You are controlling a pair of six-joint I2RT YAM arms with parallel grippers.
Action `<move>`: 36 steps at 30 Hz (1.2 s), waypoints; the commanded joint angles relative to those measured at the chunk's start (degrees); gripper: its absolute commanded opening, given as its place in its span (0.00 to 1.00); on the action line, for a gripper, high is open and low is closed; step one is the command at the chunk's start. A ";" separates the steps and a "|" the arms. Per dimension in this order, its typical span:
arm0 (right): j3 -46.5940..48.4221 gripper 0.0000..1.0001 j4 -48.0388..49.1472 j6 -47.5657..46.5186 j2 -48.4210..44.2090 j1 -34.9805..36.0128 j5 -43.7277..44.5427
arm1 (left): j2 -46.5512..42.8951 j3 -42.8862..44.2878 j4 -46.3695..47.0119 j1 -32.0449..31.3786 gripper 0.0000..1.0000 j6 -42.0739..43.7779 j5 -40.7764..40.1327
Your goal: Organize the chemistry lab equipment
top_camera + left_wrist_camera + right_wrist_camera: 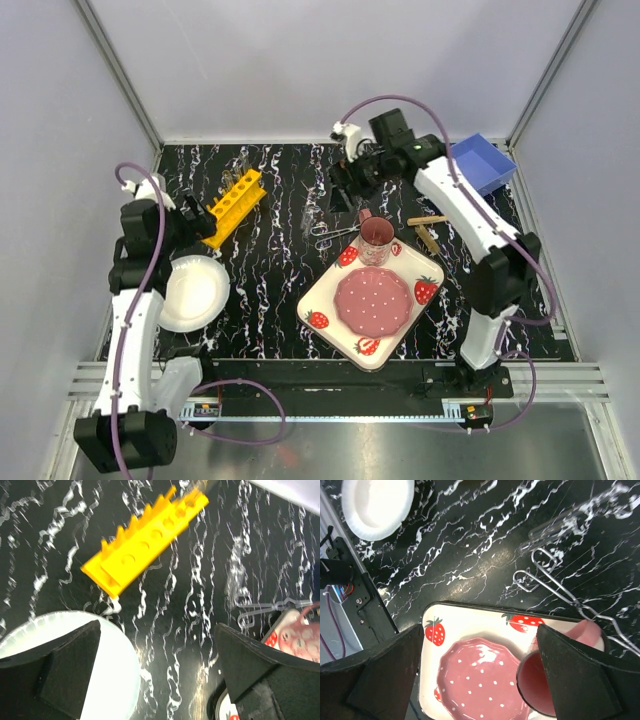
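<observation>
The yellow rack (pixel 235 204) lies at the back left of the black marbled table, and it also shows in the left wrist view (pixel 145 545). The metal scissors (pixel 334 234) lie just left of the pink mug (pixel 377 239). They also show in the right wrist view (pixel 560 587), with a thin clear tube (pixel 555 525) beyond them. The wooden clamp and stick (pixel 428 230) lie right of the mug. My left gripper (pixel 157 675) is open and empty, above the table between the rack and the white plate. My right gripper (pixel 477 675) is open and empty, high above the tray's far end.
The white plate (pixel 193 292) sits at the left, under my left gripper's edge. The strawberry-print tray (pixel 330 300) holds a pink dotted dish (pixel 372 302) and the mug. A blue bin (pixel 482 163) stands at the back right. Walls enclose the table.
</observation>
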 commanded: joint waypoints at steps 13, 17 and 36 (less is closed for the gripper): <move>19.11 0.88 2.43 16.78 24.11 8.51 22.52 | -10.84 -9.29 -1.61 0.16 0.99 0.95 9.16; 26.85 0.82 2.35 16.34 31.76 8.51 25.87 | -9.17 -9.29 -1.44 0.24 0.99 1.12 11.36; 45.76 0.77 8.13 20.47 49.08 8.33 34.83 | -8.29 -9.64 -0.56 0.24 0.99 1.21 12.59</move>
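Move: The test tubes lying loose on the table are about 13 cm ahead of the right hand, 9 cm to its left and 24 cm below. The wire tongs lie 8 cm ahead and 3 cm left of that hand, the mug 3 cm ahead and 6 cm right, the yellow rack 15 cm ahead and 26 cm left. From the left hand the tubes lie some 17 cm ahead, 26 cm right and 22 cm below. Right hand sinks about 17 cm, reaching forward-left towards the test tubes, fingers narrowing; left hand retreats 5 cm. ##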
